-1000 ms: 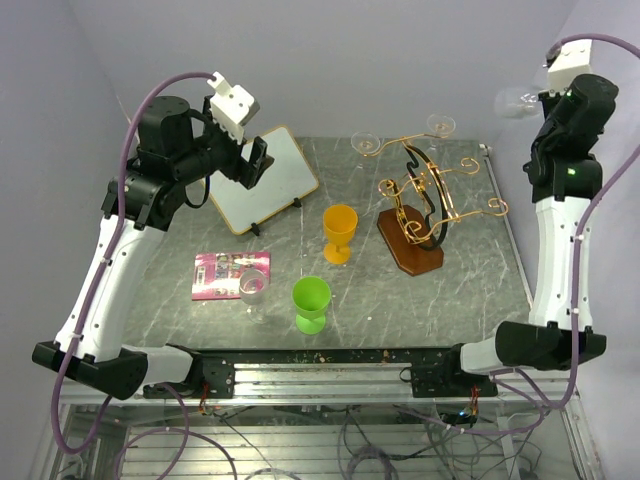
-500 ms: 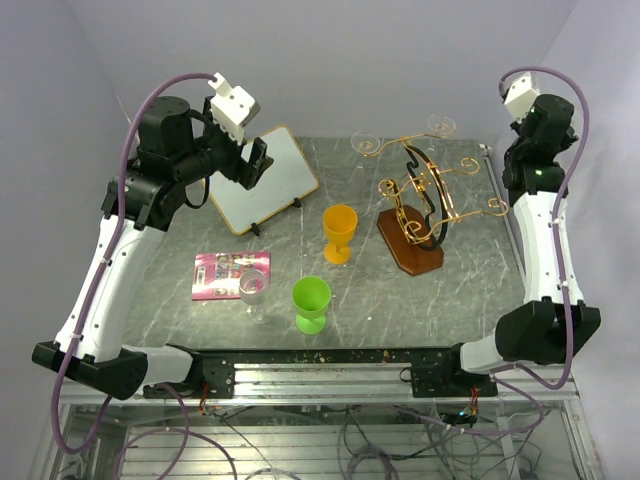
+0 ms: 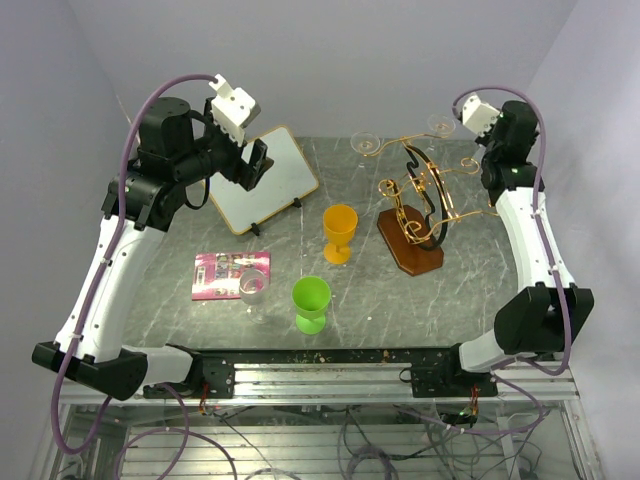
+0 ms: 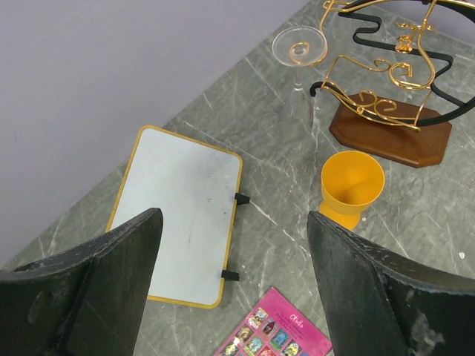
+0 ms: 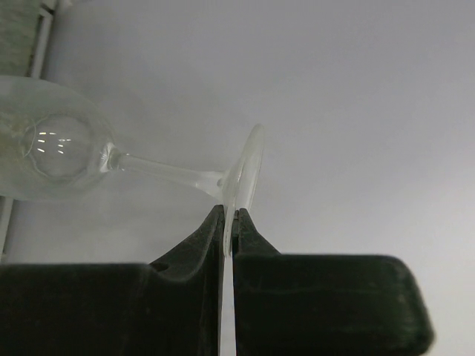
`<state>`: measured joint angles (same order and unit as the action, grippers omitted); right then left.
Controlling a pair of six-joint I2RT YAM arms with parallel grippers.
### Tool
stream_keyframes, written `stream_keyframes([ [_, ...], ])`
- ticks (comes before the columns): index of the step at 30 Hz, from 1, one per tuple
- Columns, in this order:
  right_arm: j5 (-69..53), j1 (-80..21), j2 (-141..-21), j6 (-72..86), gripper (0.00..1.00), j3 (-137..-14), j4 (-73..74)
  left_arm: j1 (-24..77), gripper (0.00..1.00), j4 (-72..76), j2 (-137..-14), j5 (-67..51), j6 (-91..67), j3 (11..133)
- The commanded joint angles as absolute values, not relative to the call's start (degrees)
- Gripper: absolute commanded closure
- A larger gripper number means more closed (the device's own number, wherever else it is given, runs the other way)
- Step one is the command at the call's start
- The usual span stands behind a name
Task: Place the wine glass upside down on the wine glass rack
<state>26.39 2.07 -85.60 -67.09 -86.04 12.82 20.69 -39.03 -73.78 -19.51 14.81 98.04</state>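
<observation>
My right gripper (image 5: 228,215) is shut on the foot of a clear wine glass (image 5: 56,148), which lies sideways with its bowl to the left against the pale wall. In the top view the right gripper (image 3: 470,118) is high at the back right, just beside the top of the wine glass rack (image 3: 420,200); the held glass is hard to make out there. The rack has gold wire arms, a black arch and a brown wooden base. Two glass feet (image 3: 366,143) show at its far arms. My left gripper (image 3: 255,160) is open and empty, above the whiteboard.
A clear wine glass (image 3: 253,290) stands at the front left beside a green cup (image 3: 311,300). An orange cup (image 3: 340,230) stands left of the rack. A yellow-edged whiteboard (image 3: 265,180) and a pink card (image 3: 230,273) lie on the left.
My right arm has swung left from the right wall towards the rack's top, carrying the glass. The left arm has not moved.
</observation>
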Motion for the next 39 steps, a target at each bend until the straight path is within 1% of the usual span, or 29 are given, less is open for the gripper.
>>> stream_keyframes([
  [1, 23.6, -0.1, -86.1, -72.4, 1.00, -88.1, 15.7, 20.3, 0.11, -38.6, -72.5, -20.8, 15.4, 97.9],
  [11, 20.0, -3.4, -88.4, -76.3, 1.00, -91.6, 21.9, 20.0, 0.12, -38.5, -72.6, -21.2, 15.3, 97.6],
  [25, 21.5, -9.8, -89.9, -79.5, 1.00, -93.7, 28.8, 19.8, 0.12, -38.1, -72.9, -21.5, 15.1, 97.8],
  [39, 24.0, -13.7, -88.8, -77.4, 1.00, -94.1, 35.1, 19.4, 0.11, -37.7, -72.5, -21.3, 15.1, 97.1],
])
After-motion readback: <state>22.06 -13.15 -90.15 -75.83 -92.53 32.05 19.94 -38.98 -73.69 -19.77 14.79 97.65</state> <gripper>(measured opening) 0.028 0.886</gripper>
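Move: The right hand still grips the wine glass by the rim of its foot, bowl hanging down. The rack's empty right-hand hook lies about 13 cm to its left, 2 cm nearer the base and some 10 cm lower. The hung far glass's foot is about 6 cm ahead, 19 cm left and 5 cm down; the hung left glass's foot is level with the hand, 36 cm left and 8 cm down. From the left hand the hook is roughly 9 cm ahead, 42 cm right and 14 cm below. Sweeping left by about 13 cm and sinking some 4 to 5 cm, the right hand carries the wine glass in to the rack's right side, easing slightly outward at first and then drawing a little back. On the way the wrist turns counter-clockwise and tips its fingertips down, each about 20 degrees, while the fingers stay shut on the foot. ##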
